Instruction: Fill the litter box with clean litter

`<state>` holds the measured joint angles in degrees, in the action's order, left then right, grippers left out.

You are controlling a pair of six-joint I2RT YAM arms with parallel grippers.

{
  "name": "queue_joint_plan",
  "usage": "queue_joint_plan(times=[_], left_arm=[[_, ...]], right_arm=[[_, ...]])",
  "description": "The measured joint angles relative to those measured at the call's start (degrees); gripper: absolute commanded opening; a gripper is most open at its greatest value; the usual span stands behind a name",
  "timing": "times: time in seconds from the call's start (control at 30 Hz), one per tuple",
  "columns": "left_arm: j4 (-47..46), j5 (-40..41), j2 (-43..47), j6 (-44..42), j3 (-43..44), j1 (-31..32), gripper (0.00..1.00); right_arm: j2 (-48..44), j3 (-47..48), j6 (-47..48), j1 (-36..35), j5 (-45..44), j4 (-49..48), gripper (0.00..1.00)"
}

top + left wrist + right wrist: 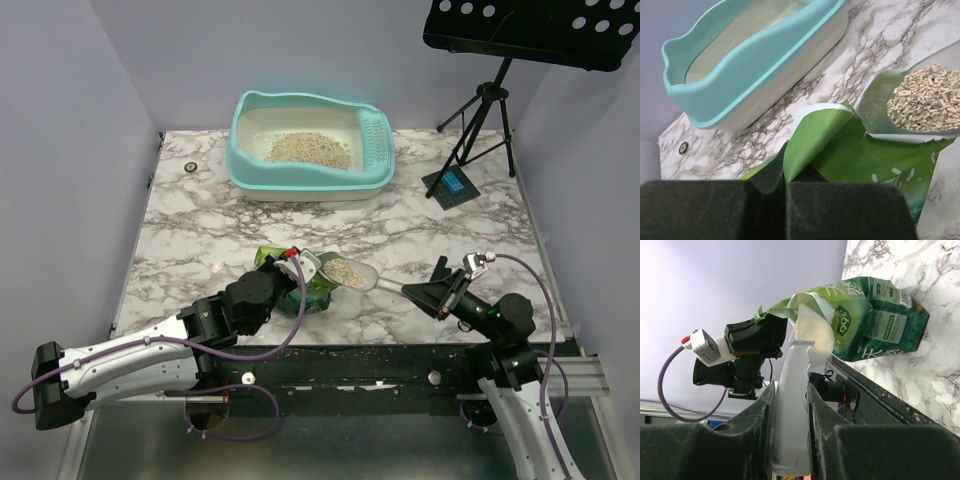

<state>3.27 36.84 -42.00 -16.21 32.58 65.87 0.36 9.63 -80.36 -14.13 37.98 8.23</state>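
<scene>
The turquoise litter box (250, 170) stands at the back centre with a patch of tan litter (308, 148) inside; in the left wrist view its wall (755, 65) fills the upper left. A green litter pouch (312, 290) stands near the front. My left gripper (296, 258) is shut on the pouch's torn top flap (810, 140), its pads (840, 210) pressed together. My right gripper (412, 291) is shut on the handle (790, 405) of a clear scoop (348, 272). The scoop holds pale litter pellets (927, 100) just over the pouch mouth (875, 320).
A slotted turquoise panel forms part of the box's right end. A black music stand (480, 110) stands at the back right beside a small blue-and-black block (452, 185). A small round ring (190, 167) lies at the back left. Spilled grains dot the table's front edge (350, 345).
</scene>
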Motion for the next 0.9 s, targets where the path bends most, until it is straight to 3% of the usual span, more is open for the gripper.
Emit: queue_joint_plan(times=[0.6,0.9], left_arm=[[-0.42,3.54,-0.52,0.42,0.52,0.0,0.0],[-0.39,3.69,-0.02,0.42,0.52,0.0,0.0]], right_arm=[[10.05,8.81,0.46,0.0,0.0,-2.82,0.01],[17.42,11.17,-1.31,0.0,-3.02,-9.57,0.01]])
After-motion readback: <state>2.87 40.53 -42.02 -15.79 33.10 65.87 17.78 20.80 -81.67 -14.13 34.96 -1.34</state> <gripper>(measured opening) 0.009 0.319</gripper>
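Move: The right hand grips the scoop's handle, with the litter-filled bowl reaching ahead-left into the bag's mouth. The litter box is roughly 52 cm ahead of that hand, 20 cm to its left and 9 cm lower. The bag's body is about 8 cm ahead, 20 cm left and 7 cm down; a black clip lies some 17 cm ahead, 10 cm right and 16 cm down. From the left hand, shut on the bag's rim, the box is about 44 cm straight ahead and 10 cm lower. Keeping its grip and holding the loaded scoop nearly level, the right hand lifts it some 6 cm up out of the bag's mouth, then near the end starts reaching forward by about 3 cm towards the litter box while still rising. The left hand keeps its pinch on the bag's rim and all but stays in place, easing about 1 cm and turning slightly counter-clockwise. ##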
